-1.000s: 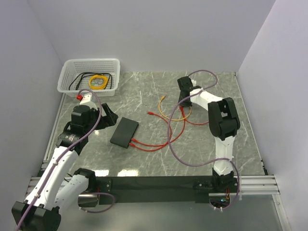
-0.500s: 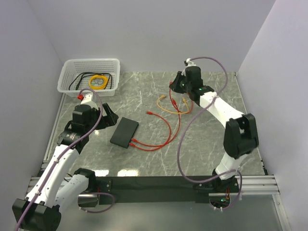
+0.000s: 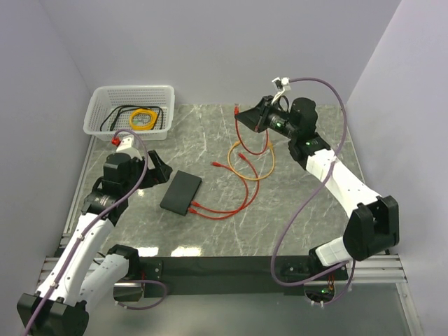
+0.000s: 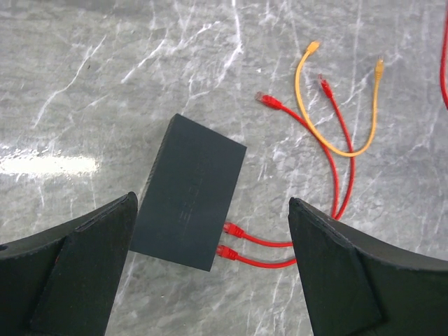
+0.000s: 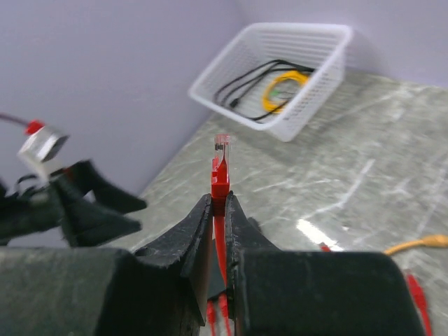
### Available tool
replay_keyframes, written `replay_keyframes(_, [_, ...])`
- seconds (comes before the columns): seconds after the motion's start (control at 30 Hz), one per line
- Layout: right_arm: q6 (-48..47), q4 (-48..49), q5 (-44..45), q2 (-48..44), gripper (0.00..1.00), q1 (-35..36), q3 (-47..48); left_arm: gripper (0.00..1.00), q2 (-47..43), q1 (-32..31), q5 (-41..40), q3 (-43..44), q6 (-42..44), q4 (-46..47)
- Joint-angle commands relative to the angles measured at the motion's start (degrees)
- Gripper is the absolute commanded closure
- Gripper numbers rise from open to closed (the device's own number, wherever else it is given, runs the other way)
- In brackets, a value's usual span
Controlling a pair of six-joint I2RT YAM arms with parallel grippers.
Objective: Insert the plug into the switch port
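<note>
My right gripper (image 5: 218,199) is shut on the plug (image 5: 222,164), whose red boot and clear tip stick out past the fingertips. In the top view this gripper (image 3: 241,117) hangs in the air over the far middle of the table, pointing left, with the red cord (image 3: 260,148) trailing down from it. The black switch (image 3: 181,192) lies flat at centre left. Two red connectors (image 4: 228,240) sit in its right edge; the free switch port is too small to make out. My left gripper (image 4: 211,203) hovers open above the switch (image 4: 187,191).
A white mesh basket (image 3: 129,110) with black and yellow coiled cords stands at the back left. An orange-yellow cord (image 3: 260,168) and loose red cords (image 3: 234,185) lie in loops mid-table. A loose red connector (image 4: 264,99) lies right of the switch.
My right arm has swung up and leftward off the table, carrying the plug and drawing its red cord after it. The left arm and the switch have not moved.
</note>
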Motion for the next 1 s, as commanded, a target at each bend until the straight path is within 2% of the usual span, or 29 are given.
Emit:
replay_keyframes(0.0, [1.4, 6.35, -8.59, -4.05, 1.0, 0.36, -2.21, 0.05, -2.07, 0.25, 1.9, 0.68, 0.87, 2.67])
replay_keyframes(0.17, [0.78, 6.61, -9.39, -6.42, 1.0, 1.76, -7.48, 0.05, -3.39, 0.25, 4.0, 0.33, 0.25, 3.72])
replay_keyframes(0.3, [-2.02, 5.21, -8.51, -9.32, 1.0, 4.75, -12.32, 0.09, -4.8, 0.25, 9.0, -1.25, -2.38, 7.14])
replay_keyframes(0.43, [-5.98, 1.08, -4.91, -11.08, 1.0, 8.79, -13.73, 0.12, -6.47, 0.25, 14.19, -4.68, -7.82, 14.87])
replay_keyframes(0.57, [-6.25, 1.07, -5.34, -11.87, 1.0, 11.08, -15.75, 0.17, -6.21, 0.16, 18.15, -6.7, -11.08, 23.39])
replay_keyframes(0.83, [-3.17, 5.82, -9.04, -11.08, 1.0, 12.75, -18.39, 0.28, -6.38, 0.07, 23.78, -7.93, -14.77, 32.9])
replay_keyframes(0.97, [-6.84, 1.44, -3.43, -11.61, 1.0, 15.56, -16.55, 0.28, -6.64, -0.63, 23.88, -8.47, -15.66, 34.58])
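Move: My right fingers already pinch a red plug. From my empty, open left hand it is about 12 cm ahead, 23 cm to the right and 14 cm higher. From my right hand, the left fingers wait some 11 cm back, 24 cm left and 13 cm lower. The switch lies about 9 cm back, 20 cm left and 31 cm below my right hand, and some 3 cm ahead, 3 cm right and 18 cm below the left. I draw the plug back about 13 cm with my right hand, lowering it some 7 cm after a tiny rise and easing it left towards my left hand, while turning roughly 20 degrees counter-clockwise. My left hand rises about 8 cm and swings 7 cm right to meet it, tipping its fingers up, rolling left side down and turning clockwise; its fingers narrow part way, still on nothing. ##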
